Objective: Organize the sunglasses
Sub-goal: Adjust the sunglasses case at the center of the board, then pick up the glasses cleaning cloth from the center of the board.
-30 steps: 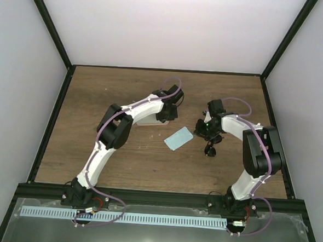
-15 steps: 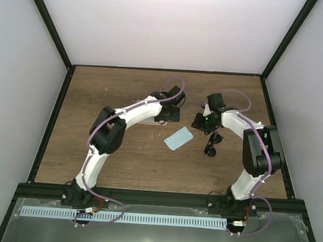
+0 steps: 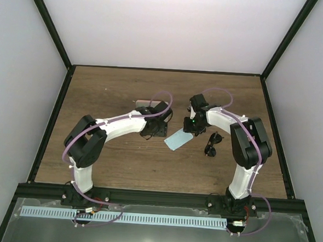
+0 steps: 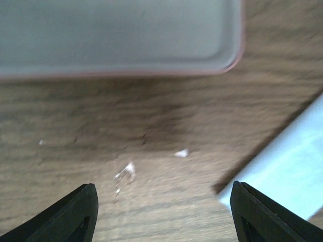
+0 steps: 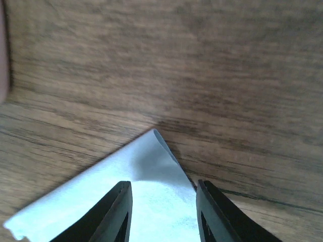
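The sunglasses (image 3: 212, 144), small and black, lie on the wooden table to the right of the light blue cloth (image 3: 178, 139), and neither gripper touches them. My right gripper (image 3: 187, 128) hangs open over the cloth's far corner (image 5: 151, 166), its fingers (image 5: 118, 214) on either side of the fabric. My left gripper (image 3: 152, 130) is open just left of the cloth (image 4: 290, 171), with only bare wood between its fingertips (image 4: 78, 217). The pink case (image 4: 116, 35) lies just beyond it.
The pink case (image 3: 143, 103) is partly hidden behind the left arm in the top view, and its edge (image 5: 2, 55) shows at the left of the right wrist view. Dark frame rails (image 3: 52, 120) border the table.
My left gripper has opened and drawn back from the pink case toward the near side. My right gripper has moved left from above the sunglasses to the cloth's corner, its jaws widening.
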Action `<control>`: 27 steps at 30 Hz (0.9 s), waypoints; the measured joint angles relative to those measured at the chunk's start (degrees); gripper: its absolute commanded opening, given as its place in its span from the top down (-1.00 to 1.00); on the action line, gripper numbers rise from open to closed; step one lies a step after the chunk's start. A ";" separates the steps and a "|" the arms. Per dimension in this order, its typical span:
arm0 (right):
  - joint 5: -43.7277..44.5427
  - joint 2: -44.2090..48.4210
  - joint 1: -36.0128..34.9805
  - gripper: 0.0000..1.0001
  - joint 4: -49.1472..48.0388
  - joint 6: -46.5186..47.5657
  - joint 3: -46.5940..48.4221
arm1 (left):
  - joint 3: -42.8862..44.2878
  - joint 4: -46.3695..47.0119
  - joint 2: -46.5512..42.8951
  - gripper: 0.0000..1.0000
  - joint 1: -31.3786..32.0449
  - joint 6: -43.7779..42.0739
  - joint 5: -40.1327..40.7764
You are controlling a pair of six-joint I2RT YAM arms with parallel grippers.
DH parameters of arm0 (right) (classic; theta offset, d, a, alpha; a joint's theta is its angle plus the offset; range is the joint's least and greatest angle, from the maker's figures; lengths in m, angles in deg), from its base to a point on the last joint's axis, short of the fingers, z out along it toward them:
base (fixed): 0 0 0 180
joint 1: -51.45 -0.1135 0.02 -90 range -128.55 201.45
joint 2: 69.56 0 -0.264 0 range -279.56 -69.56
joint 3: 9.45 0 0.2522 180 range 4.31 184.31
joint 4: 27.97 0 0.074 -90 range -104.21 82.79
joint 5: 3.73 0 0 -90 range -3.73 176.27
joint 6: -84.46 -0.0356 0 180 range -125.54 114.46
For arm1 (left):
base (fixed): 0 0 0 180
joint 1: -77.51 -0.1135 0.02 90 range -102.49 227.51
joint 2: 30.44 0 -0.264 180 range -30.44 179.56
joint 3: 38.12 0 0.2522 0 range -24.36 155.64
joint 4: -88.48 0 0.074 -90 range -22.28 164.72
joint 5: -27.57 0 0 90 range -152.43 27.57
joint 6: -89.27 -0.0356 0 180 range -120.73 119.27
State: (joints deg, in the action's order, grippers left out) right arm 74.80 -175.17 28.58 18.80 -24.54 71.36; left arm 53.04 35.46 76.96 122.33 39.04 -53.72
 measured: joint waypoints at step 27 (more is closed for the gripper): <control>6.67 0.24 -4.59 0.99 2.40 -3.13 -1.49 | -13.03 5.84 -5.97 -0.44 0.00 3.63 -3.78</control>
State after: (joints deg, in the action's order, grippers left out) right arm 81.47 -174.93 23.99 21.21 -27.67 69.87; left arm 40.02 41.29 70.99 122.33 42.67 -57.50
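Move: The blue cloth's middle lies about 4 cm back and 4 cm left of the right hand, some 2 cm below it; the sunglasses lie 5 cm back and 9 cm to that hand's right. From the left hand, the cloth's middle is level fore and aft, 7 cm right and 5 cm down; the sunglasses case stands about 10 cm ahead and 4 cm left. Right hand eases back 2 cm, pinching the cloth's outer corner; left retreats about 4 cm from the case. ##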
